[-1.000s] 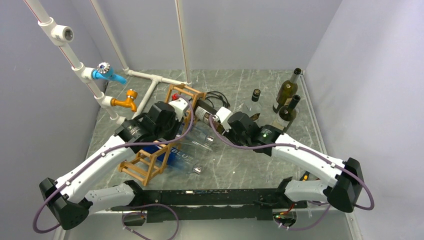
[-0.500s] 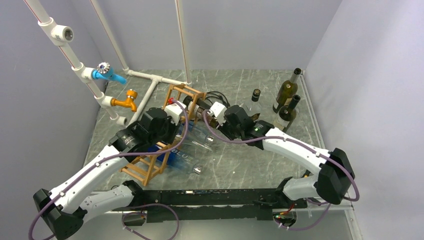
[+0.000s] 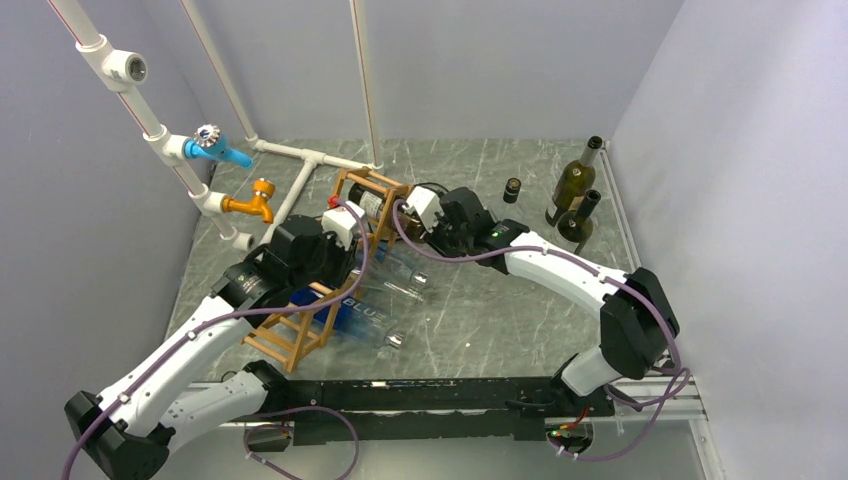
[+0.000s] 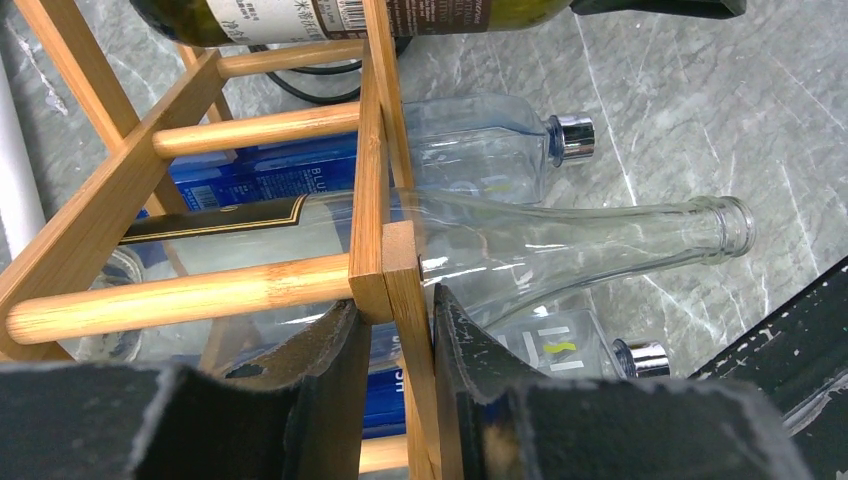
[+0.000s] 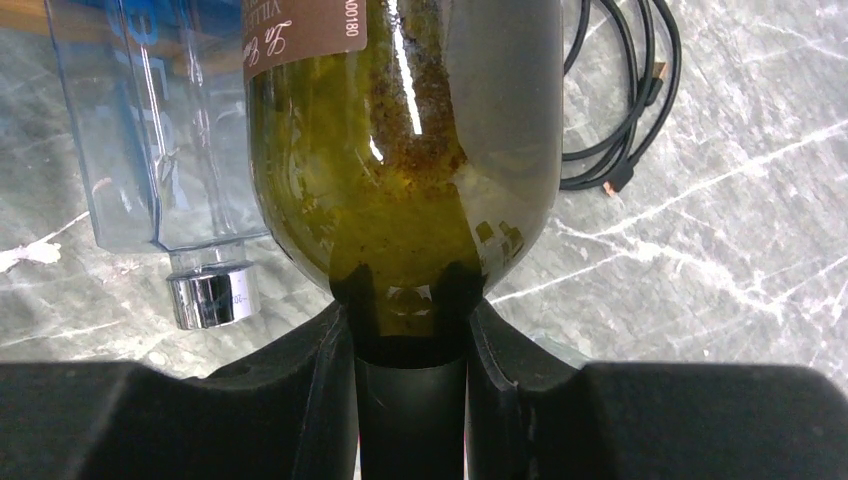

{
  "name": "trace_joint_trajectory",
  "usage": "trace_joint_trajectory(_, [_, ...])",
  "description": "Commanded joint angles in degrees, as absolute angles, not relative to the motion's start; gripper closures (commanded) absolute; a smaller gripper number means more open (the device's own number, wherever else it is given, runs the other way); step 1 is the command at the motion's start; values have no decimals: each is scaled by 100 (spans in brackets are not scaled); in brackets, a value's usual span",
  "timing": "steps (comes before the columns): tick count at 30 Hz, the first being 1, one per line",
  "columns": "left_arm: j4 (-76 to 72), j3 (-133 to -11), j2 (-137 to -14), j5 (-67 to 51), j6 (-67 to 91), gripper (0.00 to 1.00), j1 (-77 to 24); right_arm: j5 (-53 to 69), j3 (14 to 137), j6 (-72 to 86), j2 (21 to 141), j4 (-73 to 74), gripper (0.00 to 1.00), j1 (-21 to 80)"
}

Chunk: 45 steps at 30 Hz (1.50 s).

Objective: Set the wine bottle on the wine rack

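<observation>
The wine rack is a lattice of orange-brown sticks, leaning across the left half of the table. My left gripper is shut on one of its upright posts, with a finger pressed on each side. The wine bottle is dark green with a brown label. It lies nearly level with its base end inside the rack's far cell and crosses the top of the left wrist view. My right gripper is shut on its dark neck and stands just right of the rack.
A clear long-necked bottle and square blue-labelled bottles lie in and beside the rack. Two green bottles and a black-capped one stand at the back right. A black cable lies behind. White pipes with taps line the left.
My right arm has stretched left and away, carrying the wine bottle further into the rack's far cell. My left gripper has closed tighter on the rack post.
</observation>
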<state>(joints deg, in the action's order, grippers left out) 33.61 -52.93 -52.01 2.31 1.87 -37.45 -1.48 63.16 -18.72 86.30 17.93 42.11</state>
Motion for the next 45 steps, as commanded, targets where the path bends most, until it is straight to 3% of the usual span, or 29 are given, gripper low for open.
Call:
trace_joint_trajectory(1, [3164, -5241, -5138, -182, -202, 100, -3641, 286, 6762, -1884, 8575, 534, 100, 4048])
trace_joint_trajectory(14, [3082, -5190, -5089, -508, -237, 100, -3634, 343, 7750, -1431, 9375, 757, 100, 4043])
trace_joint_trajectory(19, [3074, -5199, -5164, -513, -237, 100, -3633, 254, 7664, -1351, 9373, 567, 90, 4052])
trace_joint_trajectory(21, [3117, -5223, -5208, -516, -216, 100, -3637, 150, 7578, -1294, 9352, 377, 77, 4052])
trace_joint_trajectory(24, [3155, -5257, -5177, -661, -109, 100, -3630, 69, 7621, -1169, 9436, 304, 69, 4052])
trace_joint_trajectory(27, [3140, -5236, -5064, -755, -125, 100, -3630, 19, 7763, -981, 9542, 455, 48, 4056])
trace_joint_trajectory(31, [3121, -5208, -4984, -603, -159, 100, -3604, -181, 7612, -844, 9416, 488, 32, 4068])
trace_joint_trajectory(38, [3248, -5303, -5168, -528, -107, 100, -3565, -326, 7176, -841, 8840, 783, 21, 4226])
trace_joint_trajectory(45, [3238, -5317, -5142, -581, -37, 100, -3493, -479, 6988, -647, 8285, 1164, 18, 4365])
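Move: The right fingers already hold the green wine bottle by its neck, its body part-way into the rack's far cell, whose middle lies about 8 cm ahead of the right hand and 12 cm to its left, roughly level. The blue bottle in the next cell lies some 4 cm back, 10 cm left and 8 cm lower; the coiled cable about 11 cm ahead, 2 cm left and 12 cm down. From the left hand, still gripping the rack, the far cell is about 15 cm ahead, 6 cm right and 5 cm lower. Push the wine bottle by its neck left and forward with the right hand, about 5 cm deeper into the rack's far cell, while the left fingers keep holding the rack's frame still. Pause, then open the right fingers wide to let go of the neck and lift away about 7 cm, edging forward over the first part of the rise and then back. ##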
